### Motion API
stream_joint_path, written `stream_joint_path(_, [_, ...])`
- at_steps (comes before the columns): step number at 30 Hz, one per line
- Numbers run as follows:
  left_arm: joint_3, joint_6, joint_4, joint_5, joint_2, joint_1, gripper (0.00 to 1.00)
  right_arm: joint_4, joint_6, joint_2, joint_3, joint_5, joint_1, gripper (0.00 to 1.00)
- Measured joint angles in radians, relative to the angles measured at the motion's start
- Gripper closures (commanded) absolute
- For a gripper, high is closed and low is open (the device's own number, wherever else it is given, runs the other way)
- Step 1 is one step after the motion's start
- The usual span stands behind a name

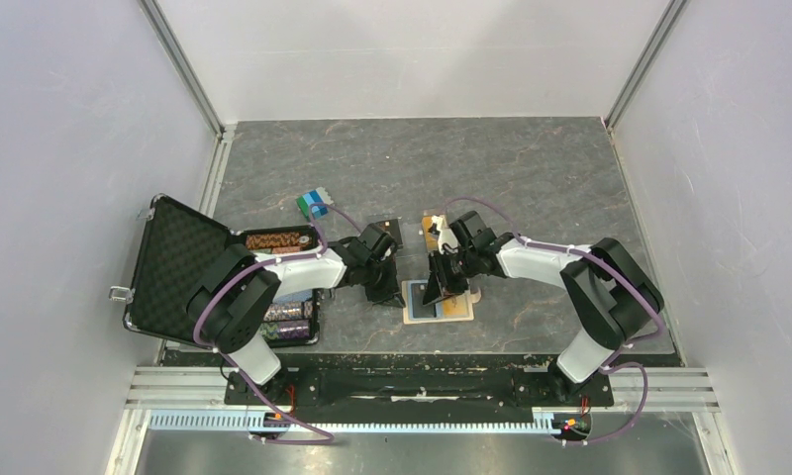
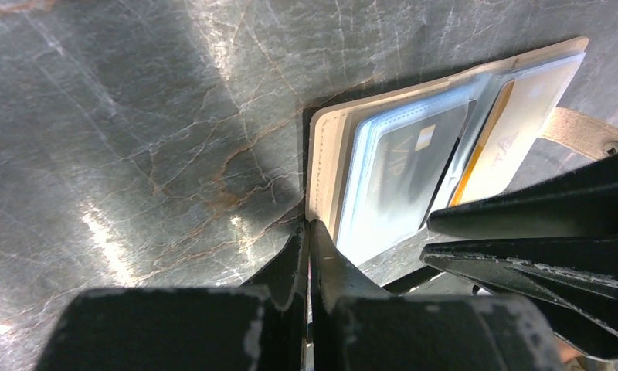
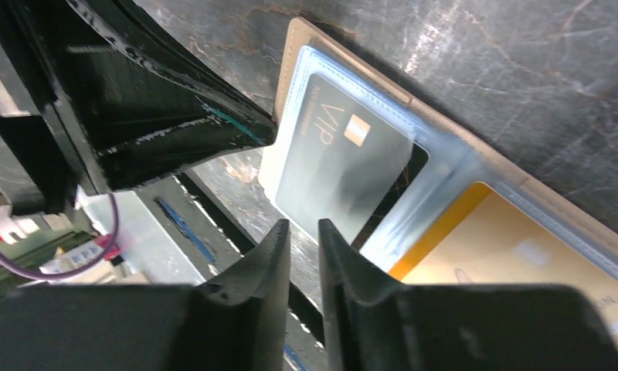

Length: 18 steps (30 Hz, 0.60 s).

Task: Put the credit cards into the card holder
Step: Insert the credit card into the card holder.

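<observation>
The card holder [image 1: 442,312] lies open on the table between both arms, tan outside [image 2: 325,154] and light blue inside. A dark card marked VIP [image 3: 344,154] sits in its clear sleeve [image 2: 406,166]. An orange-yellow credit card [image 3: 507,247] shows in the neighbouring sleeve [image 2: 483,151]. My left gripper [image 2: 309,226] is shut, its tips against the holder's tan left edge, nothing seen between them. My right gripper [image 3: 300,226] hovers over the dark card, its jaws a narrow gap apart and empty.
An open black foam-lined case [image 1: 179,262] with rows of chips stands at the left. A small green and blue object [image 1: 314,204] lies behind the left arm. An orange credit card lies just behind the right gripper. The holder's snap tab [image 2: 592,135] sticks out on the right.
</observation>
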Motion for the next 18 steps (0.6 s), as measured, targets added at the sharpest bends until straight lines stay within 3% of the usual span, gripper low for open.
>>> stream_joint_path(5, [0.035,0.024,-0.075,-0.041,0.000,-0.006,0.86,-0.010,0.001,0.010,0.016,-0.010,0.003,0.77])
stream_joint_path(10, [0.067,0.052,-0.144,-0.075,-0.013,-0.005,0.62,-0.065,-0.037,0.009,0.065,0.022,0.000,0.76])
stream_joint_path(14, [0.071,0.061,-0.147,-0.066,-0.059,-0.005,0.55,-0.085,-0.065,-0.009,0.073,0.032,-0.018,0.97])
stream_joint_path(18, [0.071,0.060,-0.098,-0.031,-0.075,-0.005,0.57,-0.095,-0.092,-0.013,0.070,0.037,-0.048,1.00])
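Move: The open card holder's middle lies about 9 cm to the left gripper's right and 1 cm ahead, 1 cm lower; the black card in the holder is 5 cm to this gripper's right, 1 cm ahead. From the right gripper the holder's middle is some 3 cm right, 1 cm ahead and 2 cm below, with the black card 1 cm left and 2 cm ahead, the orange card 6 cm right and 1 cm ahead. Draw the left gripper, still shut on the holder's left edge, about 1.5 cm left; then open it to nearly half, let the edge go and rise some 3 cm, swinging back right. Meanwhile lift the right gripper slightly off the black card's near edge, carry it forward and then right over the holder's spine, and shut its fingers empty. ##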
